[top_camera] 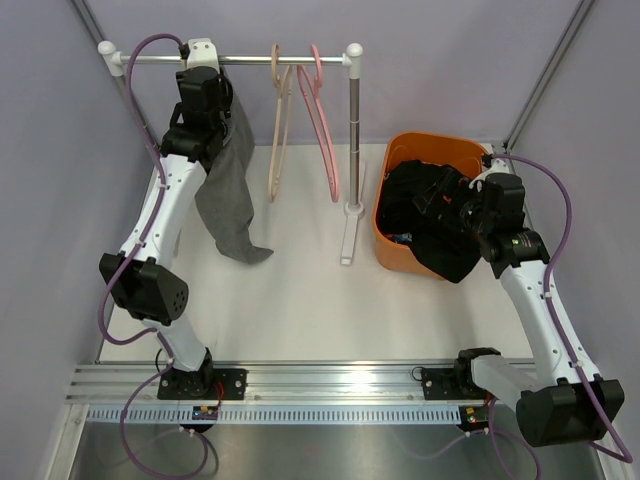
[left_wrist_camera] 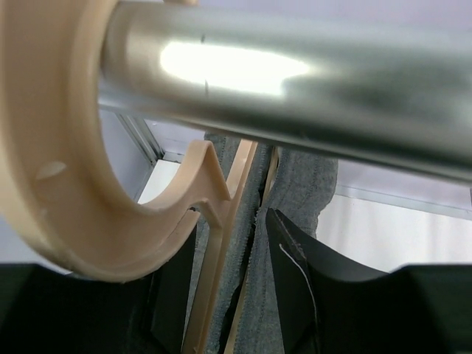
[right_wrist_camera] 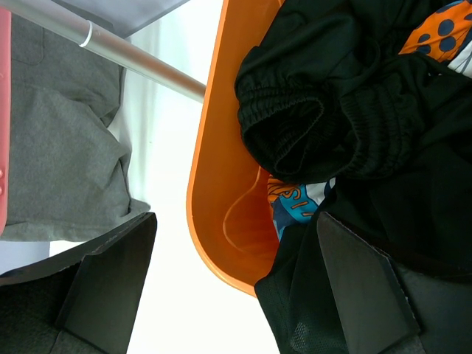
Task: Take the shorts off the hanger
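Grey shorts (top_camera: 230, 190) hang from a beige hanger on the left end of the metal rail (top_camera: 260, 58). My left gripper (top_camera: 205, 72) is up at the rail over them. In the left wrist view its fingers (left_wrist_camera: 295, 280) are still closing from both sides on the hanger's bar and the grey shorts (left_wrist_camera: 302, 184), under the hanger's hook (left_wrist_camera: 59, 184). Black shorts (top_camera: 440, 230) and printed shorts (right_wrist_camera: 291, 206) lie in the orange basket (top_camera: 385, 245). My right gripper (top_camera: 450, 195) hovers open over the basket's near rim (right_wrist_camera: 221, 184), holding nothing.
An empty beige hanger (top_camera: 278, 130) and an empty pink hanger (top_camera: 325, 130) hang further right on the rail. The rack's post (top_camera: 354, 130) and foot (top_camera: 347, 235) stand between hangers and basket. Part of the black shorts droops over the basket's front rim.
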Controlling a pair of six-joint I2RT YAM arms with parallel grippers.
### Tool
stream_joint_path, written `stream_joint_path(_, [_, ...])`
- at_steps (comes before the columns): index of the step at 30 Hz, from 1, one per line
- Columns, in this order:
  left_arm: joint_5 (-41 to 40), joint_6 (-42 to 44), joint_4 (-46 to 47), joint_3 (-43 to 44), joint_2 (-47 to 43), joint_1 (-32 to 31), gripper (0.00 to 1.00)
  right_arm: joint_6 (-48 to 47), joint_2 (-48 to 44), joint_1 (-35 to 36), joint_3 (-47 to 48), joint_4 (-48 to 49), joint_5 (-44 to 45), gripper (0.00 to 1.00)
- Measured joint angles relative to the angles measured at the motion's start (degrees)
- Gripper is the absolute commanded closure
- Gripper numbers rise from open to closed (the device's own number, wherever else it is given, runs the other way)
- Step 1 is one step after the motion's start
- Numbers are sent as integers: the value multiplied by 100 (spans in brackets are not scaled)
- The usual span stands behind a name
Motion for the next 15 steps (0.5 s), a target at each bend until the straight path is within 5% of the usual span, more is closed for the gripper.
stream_joint_path(4, [0, 0, 2, 0, 0, 2, 62, -2, 2, 0, 0, 0, -26, 0])
stream_joint_path(9, [4, -4, -4, 50, 20, 11, 96, -2, 11, 0, 0, 2, -92, 1])
stream_joint_path(15, [66, 20, -9, 98, 28, 15, 100, -2, 24, -2, 0, 4, -96, 1])
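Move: Between the left hand's half-open fingers stands the neck of the beige hanger carrying the shorts, roughly 1 cm left and 1 cm ahead of their middle, under the rail some 5 cm above and 1 cm ahead. The grey shorts hang about 17 cm below, 1 cm ahead and 2 cm right. The empty beige hanger's hook is 12 cm right, 1 cm ahead and 4 cm up. From the right hand, the neck is about 37 cm left, 19 ahead and 13 higher. Closing on the hanger's neck just below its hook, the left fingers go from about half open to nearly shut and pinch it between the pads. The hand otherwise stays in place under the rail, creeping up only about 0.5 cm as they shut, with the wrist held level and unturned. ##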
